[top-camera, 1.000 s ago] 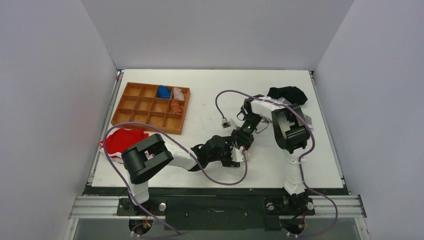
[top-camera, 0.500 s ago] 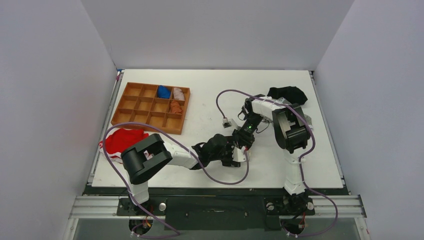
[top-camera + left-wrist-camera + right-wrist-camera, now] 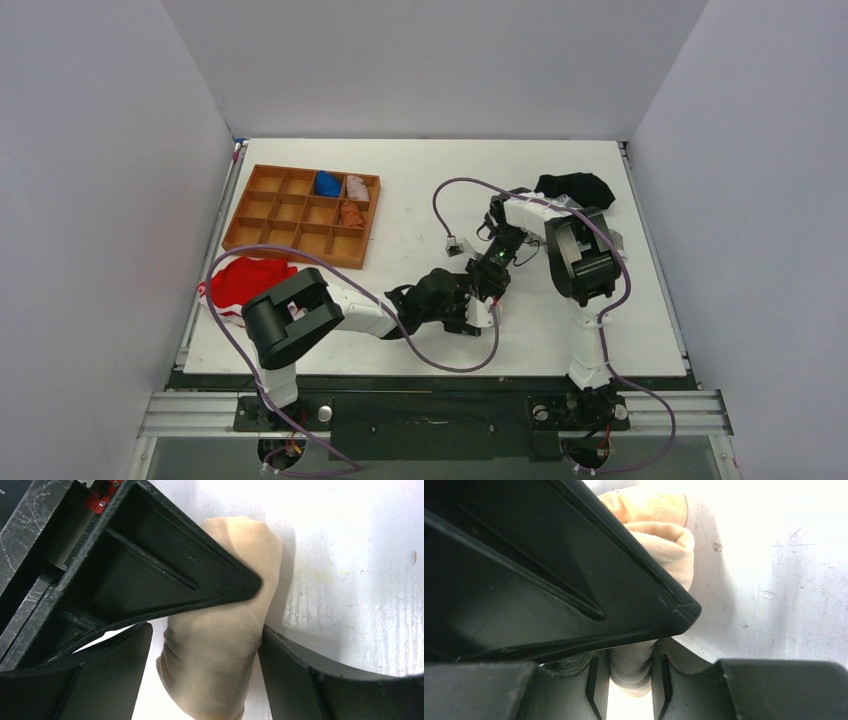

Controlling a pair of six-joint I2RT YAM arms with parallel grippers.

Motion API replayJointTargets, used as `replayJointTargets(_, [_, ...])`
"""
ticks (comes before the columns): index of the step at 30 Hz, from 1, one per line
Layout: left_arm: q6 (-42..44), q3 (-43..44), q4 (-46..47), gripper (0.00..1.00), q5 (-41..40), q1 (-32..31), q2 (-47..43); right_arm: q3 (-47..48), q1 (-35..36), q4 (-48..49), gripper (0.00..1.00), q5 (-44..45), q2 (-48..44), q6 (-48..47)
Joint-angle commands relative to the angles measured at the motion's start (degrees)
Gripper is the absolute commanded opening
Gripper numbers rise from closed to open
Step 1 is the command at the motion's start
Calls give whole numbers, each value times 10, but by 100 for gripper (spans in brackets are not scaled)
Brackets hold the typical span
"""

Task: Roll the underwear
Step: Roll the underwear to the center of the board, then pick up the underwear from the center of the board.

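The underwear (image 3: 215, 650) is a cream fabric roll lying on the white table near the middle. My left gripper (image 3: 205, 635) stands open astride it: the right finger (image 3: 300, 675) touches the roll and a thin gap shows beside the left finger (image 3: 100, 675). My right gripper (image 3: 630, 665) is shut on one end of the underwear (image 3: 669, 540), with fabric pinched between its pads. In the top view both grippers, left (image 3: 468, 305) and right (image 3: 488, 288), meet over the roll and hide most of it.
A wooden compartment tray (image 3: 262, 235) at the back left holds a blue roll (image 3: 327, 183), a pale pink roll (image 3: 357, 187) and a brown roll (image 3: 351, 214). A red garment (image 3: 250, 280) lies at the left edge. A black garment (image 3: 575, 187) lies at the back right.
My left wrist has not moved, and its jaws have narrowed a little. The right arm has not moved.
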Motion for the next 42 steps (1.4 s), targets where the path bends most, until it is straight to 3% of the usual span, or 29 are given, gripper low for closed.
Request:
replayJointTargets(1, [44,-15,-142,75,-17,2,45,12,30,-41,0,-65,15,-17])
replayJointTargets(17, [53,26,-218,73,-19,9,74,9,24,-63,0,-78,11,-42])
replayJointTargets(28, [55,45,-217,68,-13,3,99,33,21,-111,0,-103,28,-87])
replayJointTargets(36, [45,46,-210,37,-15,2,102,34,21,-111,0,-104,27,-88])
replayJointTargets(40, [43,42,-211,4,-19,2,94,33,22,-108,0,-100,27,-85])
replayJointTargets(42, [43,37,-210,0,-22,2,87,31,20,-97,0,-98,24,-72])
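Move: The rolled underwear already stands between the left hand's open fingers; its middle lies about 3 cm to the right, 1 cm ahead and 1 cm below. From the left hand, the wooden box is some 38 cm left and 21 cm ahead, the grey clothes about 20 cm right and 17 cm ahead. The right hand, already pinching the roll's other end, has its middle about 3 cm left, 2 cm back and 2 cm below. Down and slightly to the right, about 1.5 cm and 1 cm, the left hand settles over its end of the underwear roll after a nearly still start, its fingertips dipping some 5 degrees. As it sinks, its wide fingers close and pinch the cloth from both sides. The right hand keeps its pinch on the other end, easing just under 1 cm to the right. ##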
